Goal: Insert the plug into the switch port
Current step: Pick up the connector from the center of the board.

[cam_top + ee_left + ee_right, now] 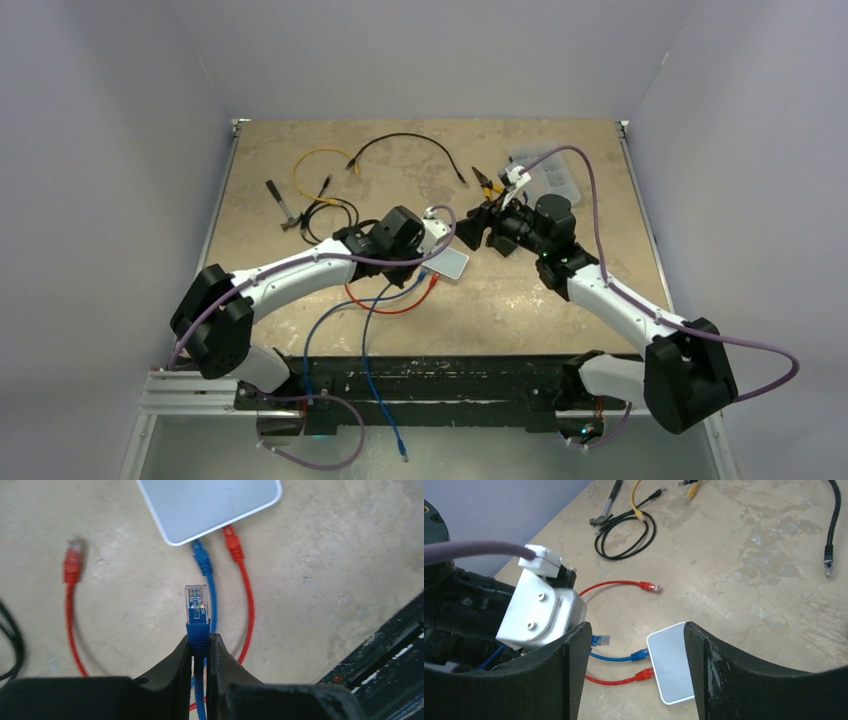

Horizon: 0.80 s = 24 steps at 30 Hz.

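The switch (210, 505) is a flat white box lying on the table, with a blue plug (201, 557) and a red plug (232, 542) seated side by side in its near edge. My left gripper (201, 637) is shut on the blue boot of another cable, whose clear plug (196, 602) points at the switch a short way off. That plug (600, 640) also shows in the right wrist view, left of the switch (671, 670). My right gripper (635, 627) is open above the switch, touching nothing.
A loose red plug (72, 560) lies left of the switch. At the back are a black cable coil (624, 535), a yellow cable (318, 160), a hammer (283, 205), a long black cable (410, 140) and a clear plastic box (550, 175). A black rail (440, 380) runs along the near edge.
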Available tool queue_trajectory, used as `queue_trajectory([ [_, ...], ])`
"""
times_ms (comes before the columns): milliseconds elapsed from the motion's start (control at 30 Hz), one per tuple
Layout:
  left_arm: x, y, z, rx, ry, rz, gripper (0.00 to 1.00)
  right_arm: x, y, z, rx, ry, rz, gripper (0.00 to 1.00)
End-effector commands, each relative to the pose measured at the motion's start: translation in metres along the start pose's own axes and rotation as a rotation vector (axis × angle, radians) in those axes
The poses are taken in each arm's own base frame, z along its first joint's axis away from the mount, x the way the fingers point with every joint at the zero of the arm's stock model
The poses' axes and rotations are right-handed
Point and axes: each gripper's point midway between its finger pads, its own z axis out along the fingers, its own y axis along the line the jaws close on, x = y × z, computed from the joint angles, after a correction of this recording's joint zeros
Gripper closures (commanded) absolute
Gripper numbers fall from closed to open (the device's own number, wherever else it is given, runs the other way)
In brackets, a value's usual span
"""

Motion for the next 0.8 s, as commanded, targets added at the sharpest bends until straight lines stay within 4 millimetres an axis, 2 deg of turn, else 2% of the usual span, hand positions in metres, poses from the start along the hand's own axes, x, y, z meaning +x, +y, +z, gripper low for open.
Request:
queue_trajectory([
  [0,-0.031,-0.038,-0.001,0.175,-0.197,-0.028,1.0,0.006,0.006,0.001,-0.066,0.004,-0.084,0.31],
  [233,-0.026,-0.052,0.004,0.255,-0.256,-0.015,1.0,0.042,0.016,-0.002,-0.196,0.029,-0.115,0.35],
  [467,-0.034,-0.048,-0.002,0.232,-0.291,-0.033,1.0,0.068,0.023,0.005,-0.299,0.085,-0.024,0.46],
  [667,-0.041,-0.044,0.001,0.212,-0.312,-0.065,1.0,0.082,0.028,0.008,-0.345,0.114,0.097,0.48],
  [767,-0.044,-0.045,0.003,0.213,-0.321,-0.07,1.0,0.086,0.025,0.01,-0.333,0.121,0.133,0.53],
])
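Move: Ahead, to the right of and above the left hand, which already grips the blue plug, are the right hand's open fingertips, about 6 cm ahead, 13 cm right and 12 cm up. From the right hand that plug lies roughly 6 cm back, 12 cm left and 12 cm down. The switch sits some 4 cm ahead, 9 cm right and 8 cm below the left hand; the plugged blue connector is 2 cm ahead, 5 cm right, equally low. Sinking about 9 cm, the right hand also draws back 4 cm and left 3 cm towards the blue plug, turning some 15 degrees counter-clockwise while its open fingers narrow. The left hand keeps its grip and brings the plug about 5 cm right and a little back to meet it, dipping 2 cm, then rising again as the wrist tips its fingers farther rightward. ##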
